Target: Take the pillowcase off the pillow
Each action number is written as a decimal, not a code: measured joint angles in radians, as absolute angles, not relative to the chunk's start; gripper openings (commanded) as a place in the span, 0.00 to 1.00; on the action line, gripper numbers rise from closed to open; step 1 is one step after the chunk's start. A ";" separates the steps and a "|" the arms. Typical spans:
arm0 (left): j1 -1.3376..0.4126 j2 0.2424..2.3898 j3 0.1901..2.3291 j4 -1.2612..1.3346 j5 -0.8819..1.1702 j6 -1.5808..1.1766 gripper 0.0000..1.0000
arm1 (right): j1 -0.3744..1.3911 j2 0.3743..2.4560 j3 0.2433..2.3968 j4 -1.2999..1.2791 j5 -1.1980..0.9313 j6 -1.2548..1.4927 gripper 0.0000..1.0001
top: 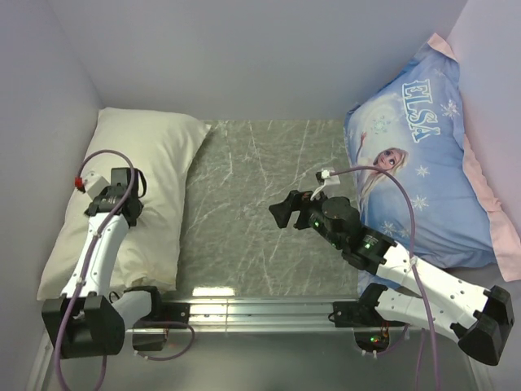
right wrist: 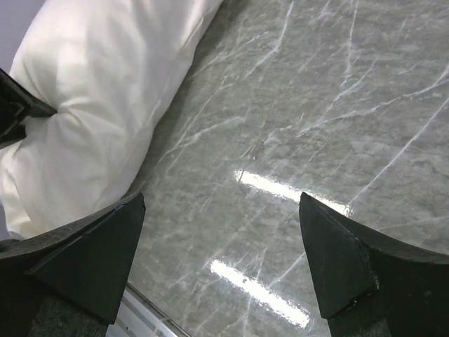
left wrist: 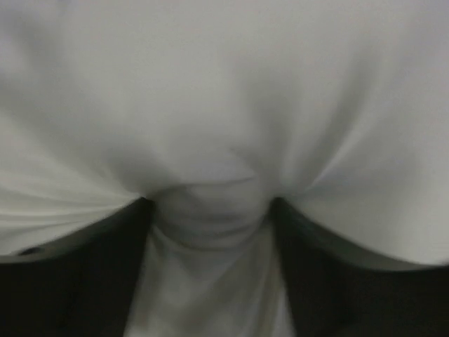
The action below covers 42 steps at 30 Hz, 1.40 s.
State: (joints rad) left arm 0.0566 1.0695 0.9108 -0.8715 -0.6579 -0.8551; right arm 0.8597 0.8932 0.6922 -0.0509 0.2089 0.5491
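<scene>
The cream pillowcase (top: 155,163) lies along the table's left side, plump and full; the pillow inside it is hidden. My left gripper (top: 130,195) presses down into the middle of it. In the left wrist view the pillowcase (left wrist: 224,105) fills the frame, and a fold of it bulges between the two dark fingers (left wrist: 77,281) of the left gripper (left wrist: 210,203), whose jaws stand wide apart. My right gripper (top: 281,213) hovers open over the bare table centre. In its own view the right gripper (right wrist: 221,203) holds nothing, with the pillowcase (right wrist: 91,91) to its upper left.
A large blue Elsa-print pillow (top: 415,155) with a pink edge leans in the back right corner. Between the two pillows runs the grey marble table (top: 260,171). A metal rail (top: 260,309) spans the near edge. Walls close in the left, back and right.
</scene>
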 measured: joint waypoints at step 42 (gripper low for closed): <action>-0.630 1.510 1.656 -0.896 -0.466 -0.811 0.00 | 1.312 1.019 0.763 0.028 0.379 0.528 0.76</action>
State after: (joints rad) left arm -0.6296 1.5101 1.6558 -0.8963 -0.4656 -0.8108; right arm 1.3117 1.0191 0.7631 0.0284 0.3790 0.5278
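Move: The left hand is already down in the top of the white pillow, its still-open fingers against the cloth. The pillow's middle lies about 2 cm ahead and some 6 cm below. The pillow's near end is roughly 30 cm back, 5 cm left and 8 cm below. From the right hand, that near end lies about 62 cm left, 31 cm back and 16 cm below. The Elsa pillow is some 48 cm right, 13 cm ahead and 13 cm below. The left fingers shut on a fold of the cloth they already touch and keep hold. That hand hauls the fold about 30 cm right and 12 cm forward, lifting some 16 cm before easing down a little and turning about 50 degrees clockwise. After waiting, the right hand swings roughly 10 cm back and 9 cm left, to the near end, fingers narrowing slightly; its contact can't be made out. ##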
